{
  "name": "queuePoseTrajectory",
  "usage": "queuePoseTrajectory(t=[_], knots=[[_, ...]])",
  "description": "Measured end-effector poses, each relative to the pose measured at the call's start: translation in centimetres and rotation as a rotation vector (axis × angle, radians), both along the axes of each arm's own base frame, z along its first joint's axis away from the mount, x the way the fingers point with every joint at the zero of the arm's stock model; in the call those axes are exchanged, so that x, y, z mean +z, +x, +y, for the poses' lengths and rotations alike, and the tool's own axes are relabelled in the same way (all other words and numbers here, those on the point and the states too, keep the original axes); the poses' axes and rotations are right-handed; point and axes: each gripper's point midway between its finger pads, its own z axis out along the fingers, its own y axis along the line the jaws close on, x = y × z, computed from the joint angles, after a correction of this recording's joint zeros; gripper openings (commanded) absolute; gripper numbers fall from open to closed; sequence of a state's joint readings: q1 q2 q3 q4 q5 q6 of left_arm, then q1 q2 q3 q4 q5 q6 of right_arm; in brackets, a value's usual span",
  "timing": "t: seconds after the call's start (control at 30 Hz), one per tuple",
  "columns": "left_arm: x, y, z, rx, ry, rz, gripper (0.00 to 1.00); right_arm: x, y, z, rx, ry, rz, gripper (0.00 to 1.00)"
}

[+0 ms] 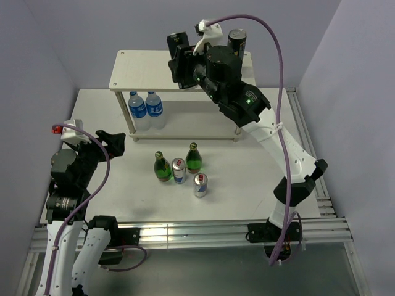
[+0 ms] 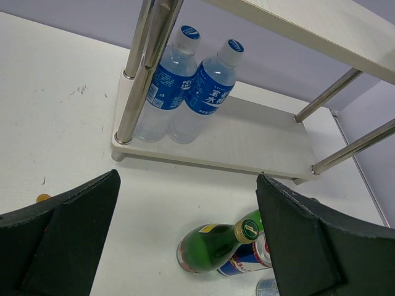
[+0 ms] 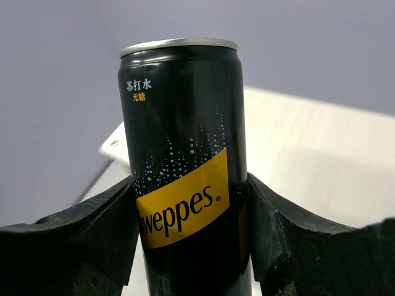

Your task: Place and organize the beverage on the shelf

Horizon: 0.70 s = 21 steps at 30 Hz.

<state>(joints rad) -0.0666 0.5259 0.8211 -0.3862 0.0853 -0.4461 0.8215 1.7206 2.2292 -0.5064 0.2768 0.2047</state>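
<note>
My right gripper (image 1: pixel 178 54) is shut on a tall black can with a yellow label (image 1: pixel 178 39) and holds it upright over the top board of the beige shelf (image 1: pixel 142 69). The right wrist view shows the can (image 3: pixel 185 154) between both fingers (image 3: pixel 278 228). A second black can (image 1: pixel 237 39) stands at the board's back right. Two green bottles (image 1: pixel 162 167) (image 1: pixel 194 158) and two silver-and-blue cans (image 1: pixel 179 171) (image 1: pixel 200 184) stand on the table in front of the shelf. My left gripper (image 1: pixel 115 143) is open and empty, left of them. The left wrist view shows two green bottles (image 2: pixel 216 243) and two cans (image 2: pixel 256 258).
Two clear water bottles with blue labels (image 1: pixel 137 108) (image 1: pixel 154 106) stand at the left end of the shelf's lower board (image 2: pixel 259 145). Metal legs (image 2: pixel 139 80) rise at the corners. Walls close in at the back and both sides.
</note>
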Motion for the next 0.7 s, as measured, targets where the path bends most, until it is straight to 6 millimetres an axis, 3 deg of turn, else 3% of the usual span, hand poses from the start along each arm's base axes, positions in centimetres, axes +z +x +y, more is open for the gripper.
queuePoseTrajectory(t=[0.17,0.33,0.57,0.7], knots=[[0.0,0.0,0.0,0.000,0.000,0.000,0.99,2.0,2.9,-1.7,-0.195,-0.078,-0.203,0.00],[0.0,0.0,0.1,0.002,0.000,0.001,0.99,3.6,5.9,-2.2,-0.414,-0.106,-0.404,0.00],[0.0,0.0,0.0,0.000,0.000,0.001,0.99,-0.4,9.4,-2.1,-0.631,-0.154,-0.489,0.00],[0.0,0.0,0.0,-0.001,-0.001,-0.001,0.99,-3.4,11.0,-3.1,-0.699,-0.183,-0.480,0.00]])
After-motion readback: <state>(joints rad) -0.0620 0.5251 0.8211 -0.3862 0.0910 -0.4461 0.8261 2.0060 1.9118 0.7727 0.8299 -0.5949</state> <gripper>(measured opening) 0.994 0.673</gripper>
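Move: The right hand already grips a black can. The free spot on the top shelf where it is being taken lies about 12 cm ahead, 3 cm to the right and 5 cm down. The standing black can is roughly 10 cm ahead, 16 cm right and 5 cm lower; the nearer water bottle stands some 6 cm ahead, 12 cm left and 33 cm below. From the left hand the spot is about 22 cm ahead, 24 cm right and 14 cm up. Right hand carries its can about 11 cm forward over top shelf, up then down, swivelling clockwise some 40°. ##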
